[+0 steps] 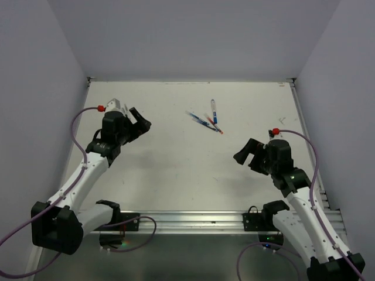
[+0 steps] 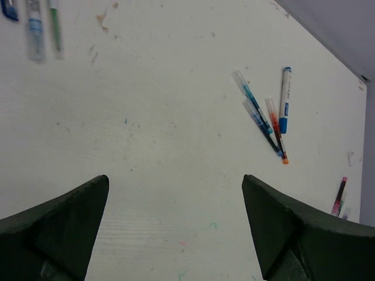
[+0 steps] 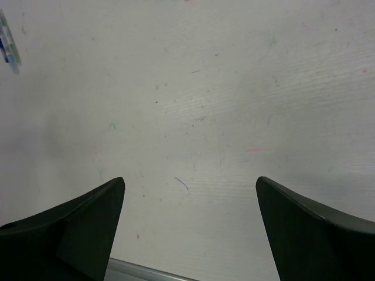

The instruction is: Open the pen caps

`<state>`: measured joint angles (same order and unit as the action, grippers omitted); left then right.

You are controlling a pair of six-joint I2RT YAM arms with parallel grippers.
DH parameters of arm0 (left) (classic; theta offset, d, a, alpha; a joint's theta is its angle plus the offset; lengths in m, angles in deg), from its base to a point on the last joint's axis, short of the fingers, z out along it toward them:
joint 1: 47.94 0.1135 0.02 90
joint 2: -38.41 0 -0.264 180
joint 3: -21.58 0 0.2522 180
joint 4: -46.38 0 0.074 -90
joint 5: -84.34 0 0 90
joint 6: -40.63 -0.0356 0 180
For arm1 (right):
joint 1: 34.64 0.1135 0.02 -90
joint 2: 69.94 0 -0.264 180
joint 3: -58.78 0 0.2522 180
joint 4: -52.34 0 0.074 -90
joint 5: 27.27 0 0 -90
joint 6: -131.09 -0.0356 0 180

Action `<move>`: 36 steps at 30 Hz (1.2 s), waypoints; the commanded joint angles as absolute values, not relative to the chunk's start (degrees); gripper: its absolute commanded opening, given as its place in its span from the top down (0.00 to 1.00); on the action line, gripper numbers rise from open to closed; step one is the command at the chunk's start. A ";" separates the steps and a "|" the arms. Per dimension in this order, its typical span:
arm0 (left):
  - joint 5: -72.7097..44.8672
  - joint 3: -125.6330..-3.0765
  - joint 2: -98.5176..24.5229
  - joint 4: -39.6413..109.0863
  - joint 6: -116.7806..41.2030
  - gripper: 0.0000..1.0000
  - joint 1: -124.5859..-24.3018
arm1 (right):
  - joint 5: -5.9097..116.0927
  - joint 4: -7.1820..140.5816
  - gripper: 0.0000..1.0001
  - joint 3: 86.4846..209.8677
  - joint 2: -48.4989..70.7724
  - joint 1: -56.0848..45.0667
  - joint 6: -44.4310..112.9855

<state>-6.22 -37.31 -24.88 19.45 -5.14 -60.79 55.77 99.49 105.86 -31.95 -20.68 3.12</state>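
Observation:
Several thin pens lie in a small cluster at the table's middle back (image 1: 206, 120). In the left wrist view they are a white pen (image 2: 285, 93) with a blue cap (image 2: 283, 124), two clear pens with blue ink (image 2: 256, 114) and a clear pen with red ink (image 2: 275, 136) ending in an orange tip. My left gripper (image 1: 140, 120) (image 2: 175, 178) is open and empty, left of the cluster and well apart from it. My right gripper (image 1: 246, 155) (image 3: 190, 179) is open and empty over bare table, near and to the right of the pens.
More pens lie at the top left of the left wrist view (image 2: 35, 29), one with a green core (image 2: 54, 26), beside a blue piece (image 2: 9, 9). A pink pen (image 2: 340, 196) lies at its right edge. A clear pen (image 3: 9, 44) shows at the right wrist view's left edge. A metal rail (image 1: 193, 219) runs along the near edge.

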 commanded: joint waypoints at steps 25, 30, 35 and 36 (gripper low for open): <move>5.06 -66.36 -60.72 12.05 -8.76 0.19 -51.02 | 47.27 92.65 0.01 114.37 -16.34 -20.66 8.66; 6.64 -72.59 -65.82 12.59 -11.31 0.32 -50.93 | 44.80 89.15 0.01 114.03 -15.28 -20.57 8.05; 7.69 -79.88 -72.32 8.81 -12.54 0.30 -50.67 | 44.63 87.46 0.01 113.06 -16.33 -20.57 7.43; 8.66 -80.77 -73.20 8.19 -12.54 0.30 -50.67 | 44.63 87.29 0.01 112.97 -16.50 -20.57 7.43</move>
<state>5.06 -76.28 -70.97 11.36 -10.58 -51.06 46.44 90.64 111.66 -15.14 -20.66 8.01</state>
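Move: The blue marker, middle one of the left group of three, lies roughly 17 cm ahead of the left hand, 12 cm to its left and 17 cm below. Beside it, the blue pen is about 3 cm farther left and 2 cm farther out than the marker, the green pen some 2 cm to the marker's right and nearly level with it. From the right hand the marker is about 29 cm ahead, 48 cm left and 13 cm below; the orange pen lies 25 cm ahead and 7 cm left. Towards the blue marker and the pens beside it goes the left hand, some 17 cm forward and 9 cm left, sinking about 7 cm mostly midway, tipping down, rolling left side up and turning counter-clockwise by about 15 degrees each. Its fingers narrow by under a third and stay above the table, touching nothing. The right hand, wide open, drifts about 5 cm forward and left, nearer the orange pen, bobbing up and down and turning slightly counter-clockwise. ##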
